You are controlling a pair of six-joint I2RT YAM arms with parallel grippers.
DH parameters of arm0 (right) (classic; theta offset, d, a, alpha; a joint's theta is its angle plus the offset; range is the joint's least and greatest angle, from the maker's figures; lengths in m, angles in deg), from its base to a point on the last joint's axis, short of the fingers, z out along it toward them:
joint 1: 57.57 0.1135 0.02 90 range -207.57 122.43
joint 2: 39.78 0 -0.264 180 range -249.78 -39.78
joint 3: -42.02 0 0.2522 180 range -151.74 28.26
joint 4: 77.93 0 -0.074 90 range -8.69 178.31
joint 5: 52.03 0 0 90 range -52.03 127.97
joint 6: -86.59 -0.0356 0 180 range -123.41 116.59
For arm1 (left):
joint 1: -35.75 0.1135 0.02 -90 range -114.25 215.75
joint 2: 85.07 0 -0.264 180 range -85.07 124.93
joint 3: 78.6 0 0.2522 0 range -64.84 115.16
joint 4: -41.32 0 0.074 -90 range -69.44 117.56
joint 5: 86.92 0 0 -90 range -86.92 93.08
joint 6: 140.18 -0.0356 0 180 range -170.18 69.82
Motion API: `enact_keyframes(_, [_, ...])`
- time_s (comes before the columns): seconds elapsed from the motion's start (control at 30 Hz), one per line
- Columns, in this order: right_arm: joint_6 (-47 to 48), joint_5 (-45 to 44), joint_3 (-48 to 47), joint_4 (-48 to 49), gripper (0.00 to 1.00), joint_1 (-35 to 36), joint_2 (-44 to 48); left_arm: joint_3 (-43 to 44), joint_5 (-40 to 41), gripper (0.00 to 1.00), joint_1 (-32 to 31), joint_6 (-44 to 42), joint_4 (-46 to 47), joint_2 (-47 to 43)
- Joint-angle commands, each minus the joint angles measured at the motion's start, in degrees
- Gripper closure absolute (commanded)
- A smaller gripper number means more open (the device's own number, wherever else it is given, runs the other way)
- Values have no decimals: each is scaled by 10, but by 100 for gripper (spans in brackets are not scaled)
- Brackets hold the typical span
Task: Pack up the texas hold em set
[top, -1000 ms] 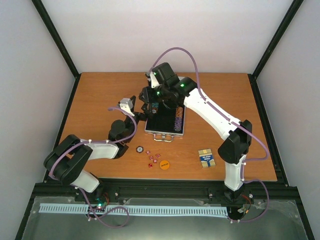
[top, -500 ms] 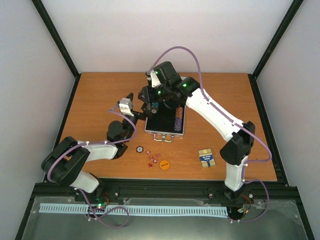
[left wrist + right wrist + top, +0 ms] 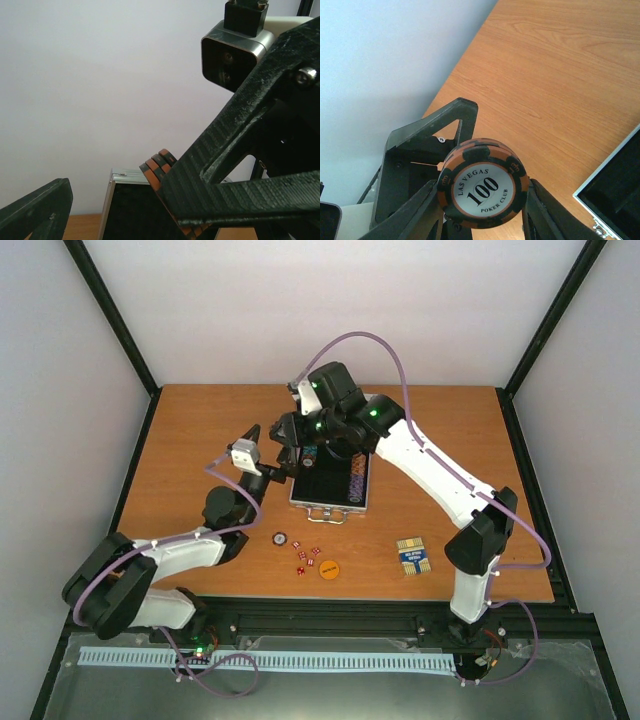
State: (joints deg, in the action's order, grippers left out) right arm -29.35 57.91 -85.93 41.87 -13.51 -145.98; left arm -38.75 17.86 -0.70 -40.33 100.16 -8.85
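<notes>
The silver case (image 3: 329,507) lies open mid-table, with a row of chips (image 3: 357,480) along its right side. My right gripper (image 3: 298,438) hovers over the case's far left corner, shut on a stack of orange-and-black chips (image 3: 483,183) marked 100. My left gripper (image 3: 273,451) is open just left of it, its fingers not yet around that stack (image 3: 159,165). In front of the case lie a loose chip (image 3: 281,537), red dice (image 3: 306,557), an orange disc (image 3: 329,567) and the card deck (image 3: 413,555).
The case's raised lid (image 3: 124,176) shows behind the chips in the left wrist view. Both arms crowd the case's far left corner. Black frame posts run along the table's sides.
My left arm has stretched up and leftward, bringing its open gripper beside the chip stack. The right arm has shifted slightly left, still holding the chips.
</notes>
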Motion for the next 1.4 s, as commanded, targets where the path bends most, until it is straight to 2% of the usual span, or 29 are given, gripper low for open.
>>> enact_keyframes(0.0, [7, -29, 22, -47, 97, -6, 1, 10, 20, 1, 1, -4, 97, -63])
enact_keyframes(0.37, [10, -13, 27, -44, 97, -6, 6, 16, -12, 0, 8, -5, 122, -69])
enact_keyframes(0.5, [11, -17, 42, -39, 97, -6, 16, 25, -27, 4, 13, -11, 112, -77])
enact_keyframes(0.53, [11, -16, 44, -39, 97, -6, 16, 28, -39, 11, 15, -15, 103, -80])
enact_keyframes(0.57, [11, -15, 45, -39, 97, -6, 17, 34, -54, 23, 18, -18, 86, -85])
enact_keyframes(0.63, [11, -14, 49, -38, 97, -6, 18, 45, -73, 36, 21, -20, 51, -95])
enact_keyframes(0.83, [12, -11, 53, -38, 97, -6, 20, 41, -68, 37, 29, -5, 44, -105])
enact_keyframes(0.93, [13, -9, 58, -38, 97, -6, 23, 40, -68, 46, 33, -2, 32, -111])
enact_keyframes(1.0, [13, -7, 63, -36, 97, -6, 26, 45, -66, 56, 35, 2, 14, -114])
enact_keyframes(1.37, [16, -1, 100, -28, 97, -6, 44, 56, -63, 73, 55, 28, 10, -111])
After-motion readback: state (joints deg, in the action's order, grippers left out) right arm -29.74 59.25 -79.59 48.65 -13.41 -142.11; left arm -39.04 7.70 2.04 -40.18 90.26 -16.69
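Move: The orange chip stack is already pinched at the right hand's pads, practically at its hand point. From the left hand, waiting open in front of it, the stack is about 1 cm ahead, 2 cm to the right and 1 cm up. The open case lies some 13 cm ahead of the left hand, 11 cm to its right and 28 cm below; the black chips left on the table are roughly 8 cm back, 2 cm left and 30 cm down. The left hand closes its wide-open fingers to around a quarter of their opening, one on each side of the lower end of the orange chip stack, while easing back about 1.5 cm, rising 1 cm, first a touch left, then about 1.5 cm right, and turning some 5 to 10 degrees clockwise. The right hand keeps its grip on the stack and holds it out there, drawing back and up by only about 1 cm each; whether the left pads already bear on the chips can't be seen clearly. ##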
